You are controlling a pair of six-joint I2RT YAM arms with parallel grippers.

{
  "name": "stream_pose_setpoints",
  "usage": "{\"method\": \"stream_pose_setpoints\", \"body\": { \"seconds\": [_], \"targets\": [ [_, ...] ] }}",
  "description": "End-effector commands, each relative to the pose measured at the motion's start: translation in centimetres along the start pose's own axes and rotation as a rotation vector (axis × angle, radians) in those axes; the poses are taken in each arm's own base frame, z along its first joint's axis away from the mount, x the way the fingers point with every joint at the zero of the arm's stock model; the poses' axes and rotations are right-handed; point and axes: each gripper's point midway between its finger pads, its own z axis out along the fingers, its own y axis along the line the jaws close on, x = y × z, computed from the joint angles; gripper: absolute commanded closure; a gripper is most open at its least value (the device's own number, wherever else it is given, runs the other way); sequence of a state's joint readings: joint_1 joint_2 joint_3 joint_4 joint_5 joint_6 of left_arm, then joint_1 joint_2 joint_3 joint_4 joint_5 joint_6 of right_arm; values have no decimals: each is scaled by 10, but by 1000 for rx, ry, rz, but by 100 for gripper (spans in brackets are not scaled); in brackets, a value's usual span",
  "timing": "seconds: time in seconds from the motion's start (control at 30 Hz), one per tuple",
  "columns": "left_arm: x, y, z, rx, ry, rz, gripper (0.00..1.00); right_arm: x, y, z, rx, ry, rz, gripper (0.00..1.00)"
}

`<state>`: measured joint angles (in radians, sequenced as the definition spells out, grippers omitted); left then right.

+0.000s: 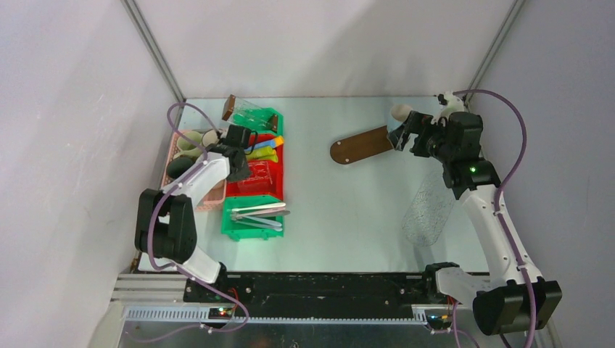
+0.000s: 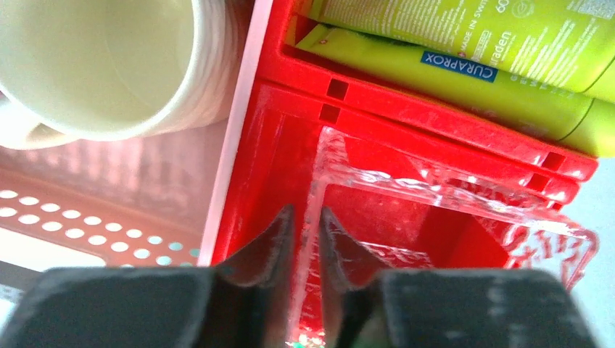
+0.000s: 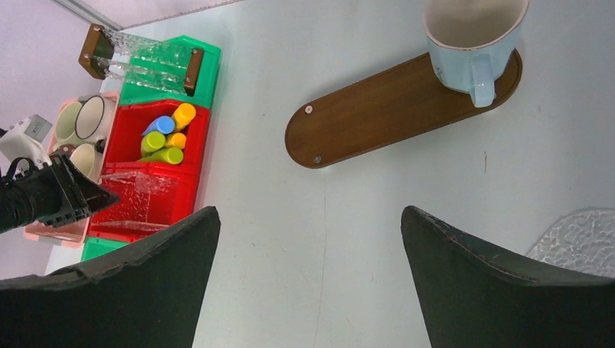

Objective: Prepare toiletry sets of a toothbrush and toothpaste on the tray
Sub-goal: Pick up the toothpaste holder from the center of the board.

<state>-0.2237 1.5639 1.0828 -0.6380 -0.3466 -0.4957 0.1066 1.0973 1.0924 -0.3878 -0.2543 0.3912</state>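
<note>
Yellow, green, blue and orange toothpaste tubes (image 1: pixel 265 148) (image 3: pixel 167 138) (image 2: pixel 464 43) lie in the far half of a red bin (image 1: pixel 254 167). Slim pale toothbrushes (image 1: pixel 257 212) fill a green bin nearer me. A long wooden tray (image 1: pixel 360 145) (image 3: pixel 384 109) carries a pale blue mug (image 3: pixel 471 43) at its right end. My left gripper (image 1: pixel 239 170) (image 2: pixel 307 210) is over the red bin, with its jaws pinched on the upright edge of a clear textured cover (image 2: pixel 406 181). My right gripper (image 1: pixel 406 134) (image 3: pixel 310 210) hangs open and empty above the table beside the tray.
A pink basket (image 1: pixel 210 196) (image 2: pixel 87 196) left of the red bin holds several mugs (image 2: pixel 94 65) (image 3: pixel 80 123). A second clear cover with brown ends (image 1: pixel 250 112) rests on a green bin at the back. Another clear piece (image 1: pixel 428 210) lies on the table at the right.
</note>
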Motion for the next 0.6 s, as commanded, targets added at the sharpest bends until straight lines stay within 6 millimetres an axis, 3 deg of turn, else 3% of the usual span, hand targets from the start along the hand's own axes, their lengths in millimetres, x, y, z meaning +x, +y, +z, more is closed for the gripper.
{"method": "stream_pose_setpoints", "body": {
  "seconds": [0.0, 0.07, 0.13, 0.57],
  "targets": [
    [-16, 2, -7, 10, -56, 6, 85, -9, 7, -8, -11, -41, -31, 2],
    [-19, 2, -12, 23, -72, 15, 96, -10, 8, -9, -13, -44, -35, 3],
    [-22, 4, -19, 34, -98, 21, 99, -10, 10, -11, -18, -48, -41, 3],
    [-58, 9, -104, 209, -394, 106, 100, -14, 34, -25, -114, -66, -96, 5]
  ]
}}
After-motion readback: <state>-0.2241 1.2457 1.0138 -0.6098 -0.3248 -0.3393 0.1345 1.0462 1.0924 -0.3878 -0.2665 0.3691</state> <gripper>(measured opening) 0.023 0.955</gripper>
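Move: The left hand is down in the middle of the red tray, its part-open fingers either side of the left wall of the clear toothpaste holder, whose middle is about 5 cm to the right, nearly level. The green toothpaste tubes lie some 8 cm ahead and 7 cm right, the cream mug roughly 5 cm ahead and 9 cm left, slightly lower. From the right hand the holder is some 46 cm left, 1 cm back and 20 cm below. The left fingers close and pinch the toothpaste holder by its left wall, then draw it straight up out of the red tray, some 8 cm and speeding up, with only a slight drift back. Meanwhile the wrist tips the fingertips outward about 15 degrees and turns a little clockwise. The right hand, open and empty, eases up and back about 2 cm. ##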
